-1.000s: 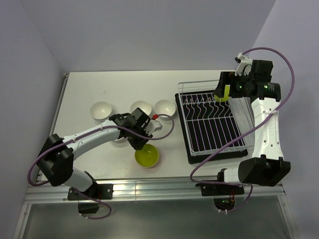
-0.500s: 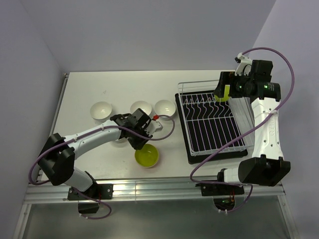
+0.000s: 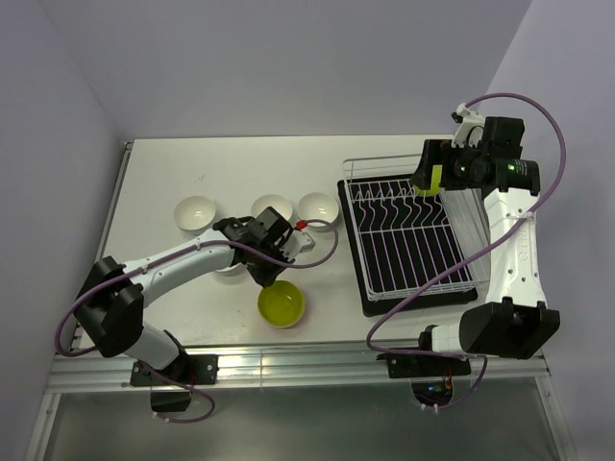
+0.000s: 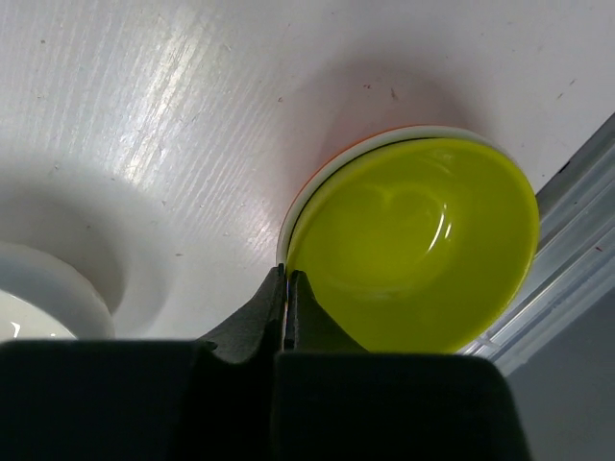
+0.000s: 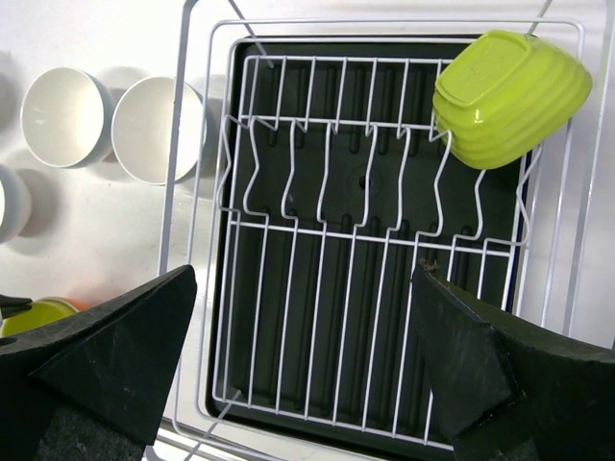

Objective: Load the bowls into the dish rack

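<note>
A lime green bowl point(image 4: 413, 240) sits nested on a white and an orange bowl near the table's front edge, also seen from above point(image 3: 281, 304). My left gripper point(image 4: 286, 280) is shut on its near rim, one finger inside and one outside point(image 3: 271, 281). Three white bowls point(image 3: 195, 212) point(image 3: 272, 207) point(image 3: 318, 206) stand behind my left arm. The dish rack point(image 3: 408, 240) on its black tray holds a second lime green bowl point(image 5: 509, 96), tipped on its side in the far right corner. My right gripper point(image 5: 307, 355) hangs open above the rack point(image 5: 317, 226), holding nothing.
A metal rail point(image 3: 288, 363) runs along the table's front edge just past the green bowl. Purple cables loop from both arms, one over the rack's front right point(image 3: 432, 283). Walls close in the table at the back and sides.
My left gripper's fingers have closed on the green bowl's rim, and the bowl has shifted slightly left and toward the front. The right arm has not moved.
</note>
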Motion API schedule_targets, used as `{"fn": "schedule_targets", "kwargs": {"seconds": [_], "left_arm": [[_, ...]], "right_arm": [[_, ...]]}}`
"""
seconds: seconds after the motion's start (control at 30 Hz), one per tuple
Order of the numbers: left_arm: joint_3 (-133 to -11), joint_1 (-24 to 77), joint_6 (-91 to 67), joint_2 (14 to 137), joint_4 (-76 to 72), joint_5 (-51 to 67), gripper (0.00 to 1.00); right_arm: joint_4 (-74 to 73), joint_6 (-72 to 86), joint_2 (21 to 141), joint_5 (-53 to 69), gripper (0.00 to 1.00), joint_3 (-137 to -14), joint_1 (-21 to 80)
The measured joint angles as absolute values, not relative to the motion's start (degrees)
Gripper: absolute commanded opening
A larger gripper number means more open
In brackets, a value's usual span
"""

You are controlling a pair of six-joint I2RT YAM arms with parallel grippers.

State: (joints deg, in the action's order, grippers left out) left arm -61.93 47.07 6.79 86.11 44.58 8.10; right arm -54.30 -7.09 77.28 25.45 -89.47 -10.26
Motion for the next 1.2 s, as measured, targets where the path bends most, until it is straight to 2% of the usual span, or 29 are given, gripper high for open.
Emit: {"fn": "schedule_targets", "kwargs": {"seconds": [0.37,0.8,0.97,1.2], "left_arm": [[-67.5,45.9,5.2,86.1,48.2,14.6,0.0],[-72.3,34.0,3.1,88.0,51.4,30.3,0.0],[-73.5,31.3,2.2,89.5,51.9,34.9,0.0],[-73.8,31.0,1.8,90.0,52.3,40.5,0.0]], "right_arm": [[-54.3,-7.4,77.3,28.3,1.0,-89.5,-10.3],[-54.3,-13.5,76.1,37.2,1.0,-88.8,-8.7],[-56.5,-21.3,72.9,41.7,0.99,-88.0,-3.6],[-61.5,-33.9,68.2,43.1,1.0,-87.6,11.4]]}}
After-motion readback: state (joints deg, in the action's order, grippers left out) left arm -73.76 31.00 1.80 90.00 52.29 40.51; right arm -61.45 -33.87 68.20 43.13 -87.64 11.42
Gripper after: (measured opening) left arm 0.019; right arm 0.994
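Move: The left hand already pinches the upper green bowl's rim; the dish rack's middle lies about 36 cm to its right, 12 cm ahead and 5 cm lower. The white bowl under the green one is 5 cm back, 5 cm right and 4 cm below; another white bowl sits 8 cm ahead, 10 cm left. From the right hand the held bowl is about 20 cm back, 35 cm left, 23 cm down, the racked bowl some 6 cm straight ahead, 21 cm down. Upward goes the left hand, about 7 cm, edging right and forward, its shut fingers keeping the green bowl's rim while the wrist swings the fingertips some 30 degrees to the right and back. The open right hand starts slowly, then sweeps left and back from over the rack towards the held bowl, turning about 50 degrees counter-clockwise, without touching it. ##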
